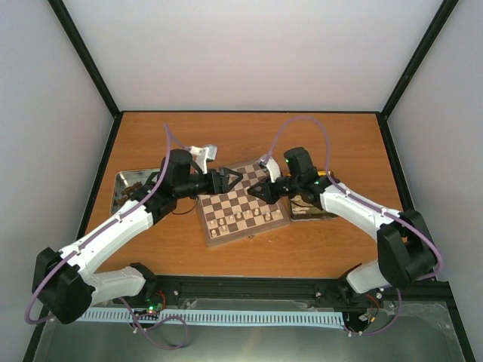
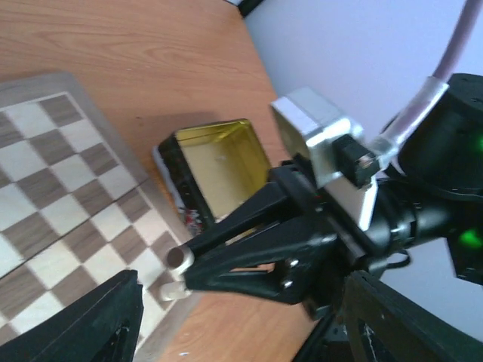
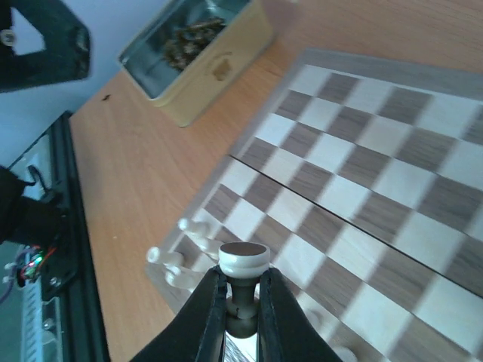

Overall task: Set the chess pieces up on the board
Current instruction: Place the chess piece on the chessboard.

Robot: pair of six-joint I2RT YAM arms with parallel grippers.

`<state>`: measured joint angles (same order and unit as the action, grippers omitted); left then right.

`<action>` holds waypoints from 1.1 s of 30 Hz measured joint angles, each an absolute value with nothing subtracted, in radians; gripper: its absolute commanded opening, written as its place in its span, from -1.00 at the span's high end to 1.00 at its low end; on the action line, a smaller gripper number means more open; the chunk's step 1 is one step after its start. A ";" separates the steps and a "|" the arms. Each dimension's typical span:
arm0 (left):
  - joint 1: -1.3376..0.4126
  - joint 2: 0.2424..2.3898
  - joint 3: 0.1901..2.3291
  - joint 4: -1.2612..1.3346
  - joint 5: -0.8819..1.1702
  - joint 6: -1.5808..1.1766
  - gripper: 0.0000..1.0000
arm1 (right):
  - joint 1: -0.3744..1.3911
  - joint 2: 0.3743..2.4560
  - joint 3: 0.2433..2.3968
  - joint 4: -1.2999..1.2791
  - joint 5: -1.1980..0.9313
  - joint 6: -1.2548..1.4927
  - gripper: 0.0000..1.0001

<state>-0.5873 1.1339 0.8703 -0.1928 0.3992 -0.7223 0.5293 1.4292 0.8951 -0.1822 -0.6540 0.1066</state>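
Note:
The board (image 1: 245, 207) lies in the middle of the table with several cream-white chess pieces (image 1: 241, 218) standing along its near rows. My right gripper (image 3: 243, 277) is shut on one cream-white chess piece (image 3: 243, 259), gripped at the stem, its flat round base toward the camera. It hangs above the board's corner (image 3: 226, 204), near other white pieces (image 3: 185, 243). In the left wrist view that held piece (image 2: 179, 259) shows at the right gripper's tips over the board's edge. My left gripper (image 1: 234, 179) stands open and empty over the board's far side, facing the right gripper (image 1: 256, 188).
A silver tray (image 1: 124, 188) with pale yellow sides holds dark brown pieces (image 3: 185, 34) at the left. A gold tin (image 2: 219, 162) with nothing visible inside sits right of the board, partly under the right arm. Bare wood lies beyond the board.

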 measured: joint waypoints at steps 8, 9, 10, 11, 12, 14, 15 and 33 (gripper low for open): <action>-0.573 1.166 0.875 -0.159 0.443 -0.788 -0.27 | 0.596 1.503 0.978 -0.123 -0.725 0.098 0.86; -0.564 1.170 0.865 -0.156 0.439 -0.805 -0.23 | 0.601 1.509 0.981 -0.111 -0.726 0.104 0.86; -0.550 1.172 0.849 -0.150 0.437 -0.826 -0.20 | 0.605 1.513 0.981 -0.097 -0.726 0.112 0.85; -0.538 1.173 0.832 -0.146 0.437 -0.841 -0.18 | 0.610 1.516 0.981 -0.085 -0.727 0.120 0.86; -0.521 1.174 0.801 -0.131 0.440 -0.865 -0.17 | 0.613 1.517 0.981 -0.073 -0.727 0.126 0.86; -0.507 1.179 0.763 -0.117 0.454 -0.896 -0.16 | 0.619 1.518 0.981 -0.049 -0.726 0.139 0.86; -0.503 1.184 0.754 -0.111 0.461 -0.906 -0.16 | 0.621 1.518 0.981 -0.042 -0.726 0.142 0.86; -0.493 1.209 0.742 0.019 0.558 -0.981 0.46 | 0.646 1.548 1.010 -0.010 -0.709 0.171 0.86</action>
<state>-0.4927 1.2091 0.7422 0.0189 0.5575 -0.9813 0.6456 1.5478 1.0096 -0.0101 -0.7094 0.1707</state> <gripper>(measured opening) 0.360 0.098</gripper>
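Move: The chess piece in the right fingers lies level with the left hand in reach, about 6 cm to its right and some 7 cm lower. From the right hand, which already grips that piece, the open left gripper is about 6 cm to the left and 7 cm higher. The row of white pieces on the board is roughly 5 cm back, 4 cm left and 13 cm below the right hand; the gold tin is about 20 cm right, 4 cm forward and 14 cm below. Keeping its grip on the chess piece, the right hand carries it left about 6 cm and up about 3 cm above the board towards the left gripper, turning slightly and slowing to a near stop. After a tiny lift the left hand dips some 6 cm, drifting a little left and forward and tipping its fingers down by about 15 degrees, then comes back up about 2 cm while easing right, and its fingers close to about half their starting gap around the free, felt-bottomed end of the piece, close against it, though a firm grip can't be seen. ##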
